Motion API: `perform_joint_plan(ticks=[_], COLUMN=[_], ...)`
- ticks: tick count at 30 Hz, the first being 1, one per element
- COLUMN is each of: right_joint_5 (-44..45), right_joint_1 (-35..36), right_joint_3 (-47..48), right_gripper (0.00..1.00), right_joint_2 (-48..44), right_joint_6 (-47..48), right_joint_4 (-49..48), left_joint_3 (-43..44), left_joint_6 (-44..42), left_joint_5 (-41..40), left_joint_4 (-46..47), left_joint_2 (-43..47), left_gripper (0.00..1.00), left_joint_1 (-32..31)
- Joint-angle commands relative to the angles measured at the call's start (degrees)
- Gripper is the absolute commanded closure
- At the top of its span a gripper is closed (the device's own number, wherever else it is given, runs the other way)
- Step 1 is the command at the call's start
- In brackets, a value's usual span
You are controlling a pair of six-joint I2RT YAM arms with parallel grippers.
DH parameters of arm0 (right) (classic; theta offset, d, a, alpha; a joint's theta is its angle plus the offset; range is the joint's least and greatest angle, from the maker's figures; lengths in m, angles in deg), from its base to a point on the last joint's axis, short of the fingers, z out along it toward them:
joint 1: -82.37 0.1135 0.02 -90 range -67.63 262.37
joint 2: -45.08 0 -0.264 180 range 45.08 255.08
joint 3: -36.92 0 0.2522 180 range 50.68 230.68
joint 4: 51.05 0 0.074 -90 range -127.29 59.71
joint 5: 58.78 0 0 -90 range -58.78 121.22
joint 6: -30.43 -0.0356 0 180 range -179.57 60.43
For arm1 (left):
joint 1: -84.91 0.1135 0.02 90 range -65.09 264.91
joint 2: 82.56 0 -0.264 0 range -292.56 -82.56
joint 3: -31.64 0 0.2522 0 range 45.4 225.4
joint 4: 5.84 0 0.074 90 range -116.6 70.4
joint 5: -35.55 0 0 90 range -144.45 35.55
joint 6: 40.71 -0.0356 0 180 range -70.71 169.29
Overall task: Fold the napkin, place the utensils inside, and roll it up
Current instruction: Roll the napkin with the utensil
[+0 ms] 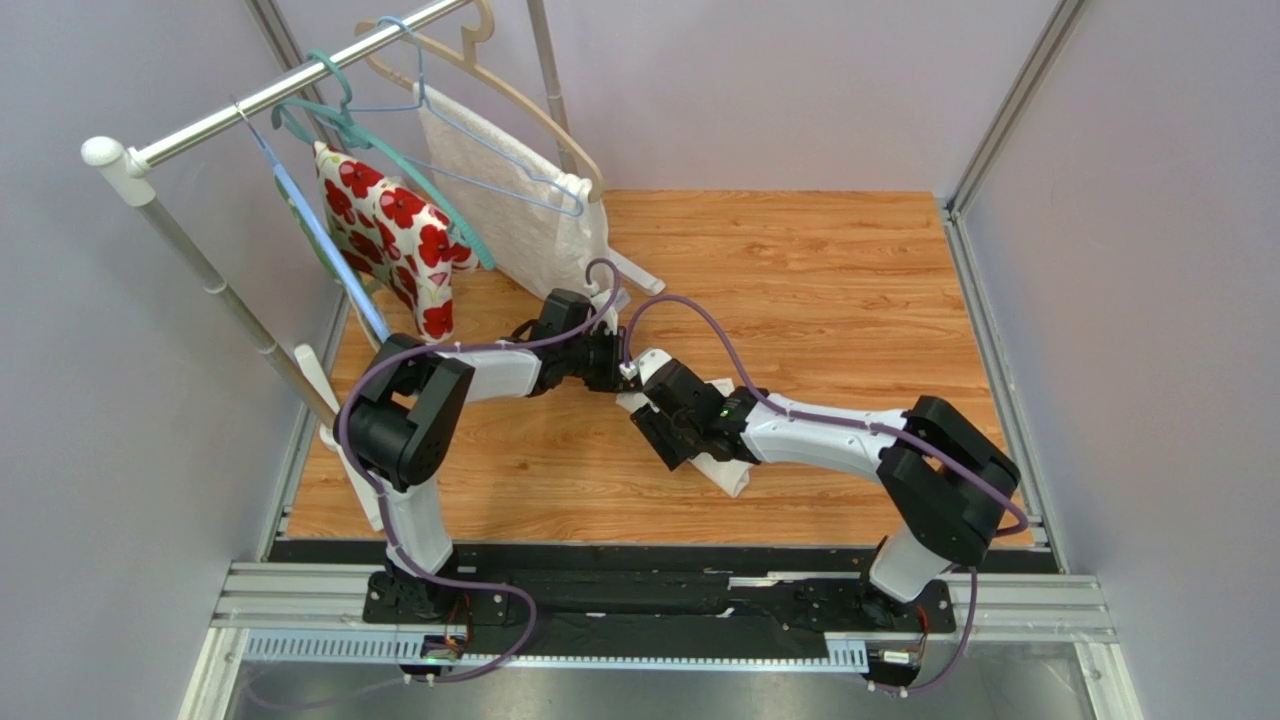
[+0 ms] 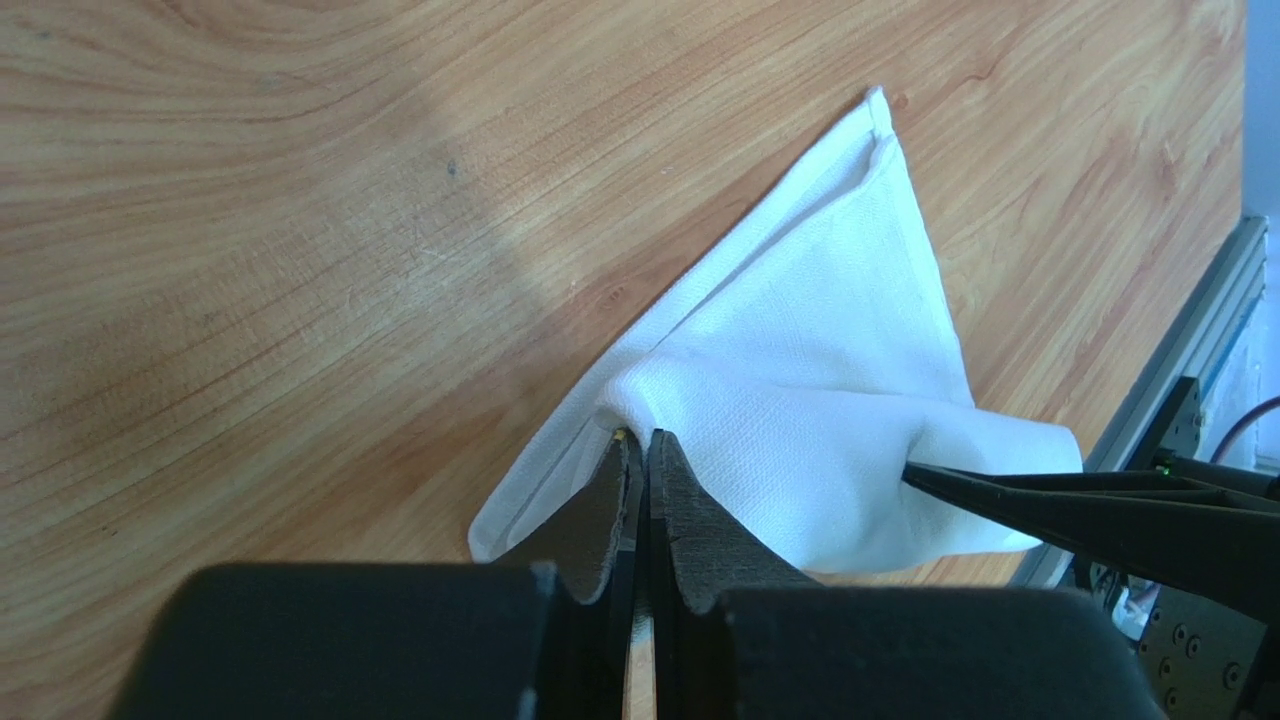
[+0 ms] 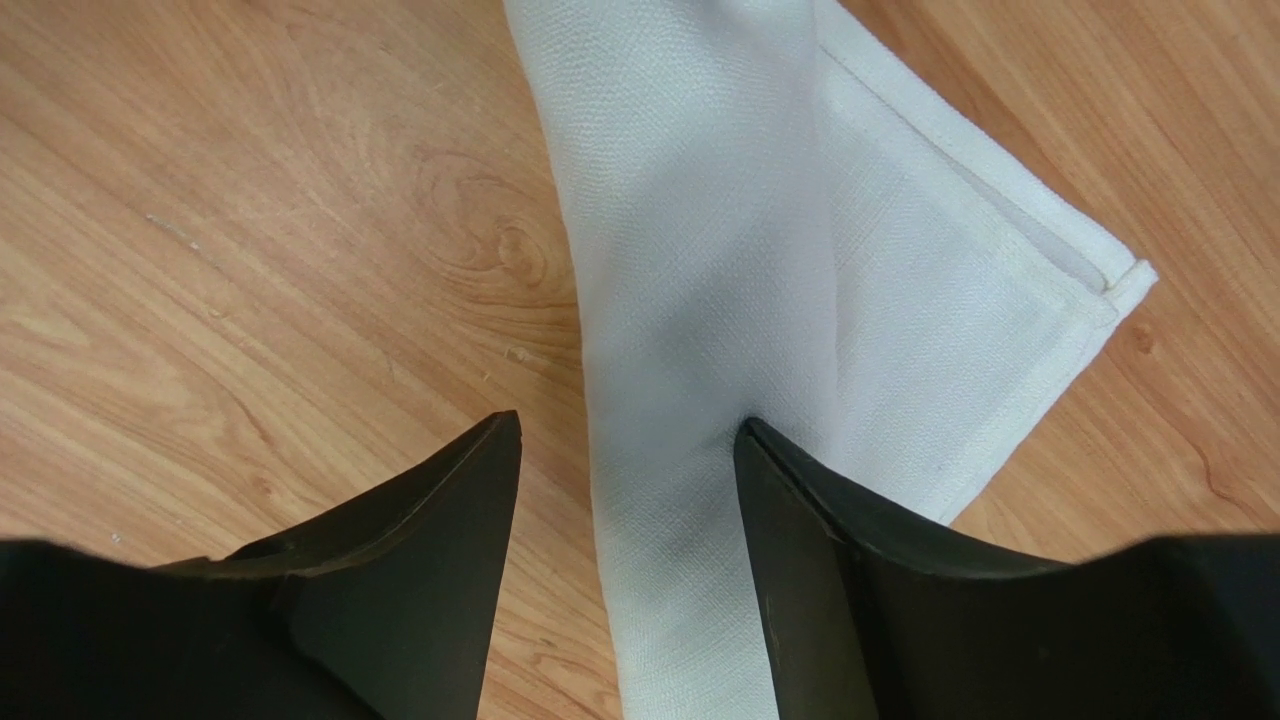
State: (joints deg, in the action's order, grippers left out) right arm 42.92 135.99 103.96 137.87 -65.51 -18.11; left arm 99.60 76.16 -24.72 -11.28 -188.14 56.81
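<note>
The napkin (image 2: 812, 345) lies folded into a long, partly rolled white bundle on the wooden table, and parts of it show in the top view around the right gripper. My left gripper (image 2: 646, 438) is shut, pinching a raised fold of the napkin at its back-left end. My right gripper (image 3: 625, 432) is open and straddles the bundle (image 3: 706, 225); its right fingertip touches the cloth and its left one stands off over bare wood. One of its fingers (image 2: 1082, 503) pokes in from the right in the left wrist view. The utensils are hidden.
A clothes rail (image 1: 271, 98) at the back left carries hangers, a red-flowered cloth (image 1: 394, 240) and a textured white cloth (image 1: 511, 203). Grey walls close in both sides. A metal frame (image 1: 661, 600) runs along the near edge of the table.
</note>
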Motion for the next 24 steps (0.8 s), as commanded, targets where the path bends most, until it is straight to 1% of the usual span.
perform_joint_plan(ticks=[1, 2, 3, 5, 6, 7, 8, 11, 14, 15, 18, 20, 21, 23, 24], right_joint_5=[3.1, 3.1, 3.0, 2.8, 2.8, 2.7, 2.5, 0.5, -2.5, -4.4, -8.8, -10.9, -14.7, -17.5, -20.4], right_joint_1=[-0.4, -0.5, -0.7, -1.3, -1.4, -1.9, -2.1, -3.5, -4.4, -4.6, -5.0, -5.5, -5.9, -6.8, -7.0], right_joint_3=[-0.7, -0.7, -0.8, -1.1, -1.2, -1.4, -1.5, -1.9, -2.2, -2.1, -2.2, -2.1, -2.0, -1.7, -1.5], right_gripper=[0.40, 0.40, 0.40, 0.40, 0.40, 0.40, 0.40, 0.42, 0.50, 0.58, 0.67, 0.70, 0.72, 0.72, 0.73], right_joint_2=[4.4, 4.8, 5.4, 6.3, 6.4, 6.7, 6.9, 7.6, 7.8, 7.8, 7.4, 7.1, 6.6, 6.1, 5.5], right_joint_6=[-1.2, -2.2, -2.6, -3.4, -4.0, -4.3, -4.3, -4.8, -4.4, -4.3, -4.2, -4.0, -3.8, -3.9, -3.8], right_joint_4=[-1.0, -0.9, -0.8, -0.6, -0.6, -0.6, -0.5, -0.5, -0.3, -0.1, 0.4, 0.9, 1.3, 1.7, 1.9], left_joint_3=[1.4, 1.4, 1.4, 1.3, 1.2, 1.2, 1.0, 0.7, -0.2, -0.6, -2.2, -3.7, -4.4, -6.4, -6.9], left_joint_6=[-1.5, -1.4, -1.2, -1.1, -1.1, -0.9, -0.9, -0.8, -0.6, -0.7, -0.8, -0.9, -0.9, -0.9, -1.0], left_joint_5=[-0.2, -0.2, -0.2, -0.5, -0.6, -0.8, -1.4, -2.6, -4.6, -5.3, -9.7, -13.5, -14.6, -16.4, -16.3], left_joint_4=[-2.4, -2.4, -2.3, -2.3, -2.5, -2.7, -2.8, -3.7, -5.0, -5.3, -7.0, -7.8, -7.9, -7.8, -7.8], left_joint_2=[-0.7, -0.5, -0.3, 0.8, 1.3, 2.5, 3.2, 5.9, 9.2, 11.2, 15.3, 17.3, 19.0, 20.2, 21.0], left_gripper=[0.91, 0.88, 0.80, 0.73, 0.68, 0.65, 0.60, 0.52, 0.46, 0.44, 0.40, 0.39, 0.39, 0.39, 0.39], left_joint_1=[-0.2, -0.2, -0.2, -0.2, -0.2, -0.2, -0.3, -0.2, -0.2, -0.2, -0.1, 0.0, 0.0, 0.2, 0.3])
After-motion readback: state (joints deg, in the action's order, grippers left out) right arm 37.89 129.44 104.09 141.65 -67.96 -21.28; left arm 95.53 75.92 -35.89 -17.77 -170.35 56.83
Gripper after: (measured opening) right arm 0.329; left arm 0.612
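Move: The napkin roll lies slantwise; its middle is about 2 cm ahead, 2 cm to the right of and 2 cm below the open right hand. Its near-right end lies some 5 cm back and 8 cm right of that hand, while the loose napkin flap sits roughly 5 cm ahead and 7 cm right. The left fingers still pinch the roll's far-left end; its middle is about 8 cm right, 6 cm back and 2 cm below them. The right hand reaches about 2 cm forward and sinks 2 cm, drifting slightly right, until its open fingers straddle the middle of the napkin roll, then half closes to pinch it across both sides. Meanwhile the left fingers open and let go of the roll's far-left end, and the left hand then lifts about 7 cm clear and swings some 3 cm left, away from the roll. ##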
